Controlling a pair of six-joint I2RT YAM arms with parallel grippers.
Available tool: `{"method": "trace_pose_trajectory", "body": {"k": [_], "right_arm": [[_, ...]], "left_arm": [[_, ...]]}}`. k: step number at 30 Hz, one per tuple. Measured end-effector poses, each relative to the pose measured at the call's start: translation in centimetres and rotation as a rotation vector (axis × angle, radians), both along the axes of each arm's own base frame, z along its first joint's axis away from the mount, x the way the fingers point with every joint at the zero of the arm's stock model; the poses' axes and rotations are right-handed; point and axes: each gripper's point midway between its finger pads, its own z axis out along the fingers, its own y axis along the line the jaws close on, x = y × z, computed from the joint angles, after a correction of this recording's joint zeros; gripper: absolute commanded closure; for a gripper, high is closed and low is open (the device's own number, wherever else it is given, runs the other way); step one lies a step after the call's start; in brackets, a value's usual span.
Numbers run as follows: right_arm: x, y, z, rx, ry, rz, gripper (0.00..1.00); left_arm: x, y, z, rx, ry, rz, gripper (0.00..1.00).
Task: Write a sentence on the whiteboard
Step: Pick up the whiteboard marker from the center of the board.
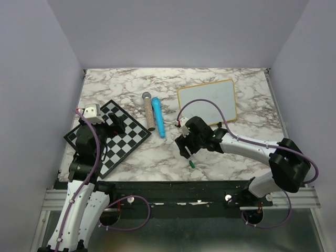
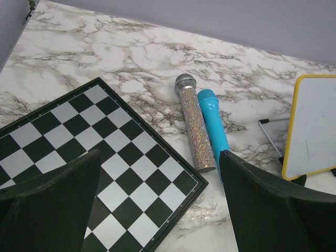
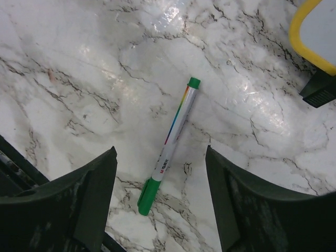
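Note:
The whiteboard lies at the back right of the marble table, its face white inside a light frame; no sentence shows on it. Its edge also appears in the left wrist view and the right wrist view. A green-capped marker lies flat on the marble. My right gripper hangs open just above the marker, one finger on each side, neither touching it. My left gripper stands open and empty over the chessboard's corner.
A black-and-white chessboard covers the left of the table. A glittery silver microphone and a blue one lie side by side between chessboard and whiteboard. Purple walls close in the sides and back.

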Motion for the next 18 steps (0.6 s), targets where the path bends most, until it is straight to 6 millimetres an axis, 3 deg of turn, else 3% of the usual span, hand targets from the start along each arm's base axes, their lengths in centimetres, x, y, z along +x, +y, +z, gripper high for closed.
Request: {"method": "trace_pose_trajectory", "body": {"k": [2,6,18], "right_arm": [[0.0,-0.1,-1.1,-0.029,0.016,-0.012,0.36],[0.3,0.0,-2.7,-0.076,0.038,-0.023,0.40],[1.4,0.3,-4.6,-0.150,0.046,-0.043,0.59]], "left_arm": [[0.0,0.0,0.0,0.000,-0.001,0.001,0.01],[0.0,0.1,0.1,-0.001,-0.004,0.002,0.01],[-0.1,0.1,0.2,-0.002,-0.009,0.002,0.01]]}}
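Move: The marker lies right under the right hand's open fingers, its middle about 6 cm below, 1 cm back and 1 cm right of the hand. From that hand, the whiteboard's middle is roughly 21 cm ahead, 10 cm right and 3 cm down. The blue microphone lies some 16 cm ahead, 11 cm left and 5 cm below it. For the left hand, the marker is about 5 cm back, 29 cm right and 25 cm down. Down onto the marker, towards its upper half on the whiteboard side, the right hand sinks some 4.5 cm, fast at first and then slower, easing forward about 1.5 cm. The wrist tips roughly 10 degrees so the fingers point more steeply down, while they close from wide to under half open on either side of the barrel, not yet gripping. ##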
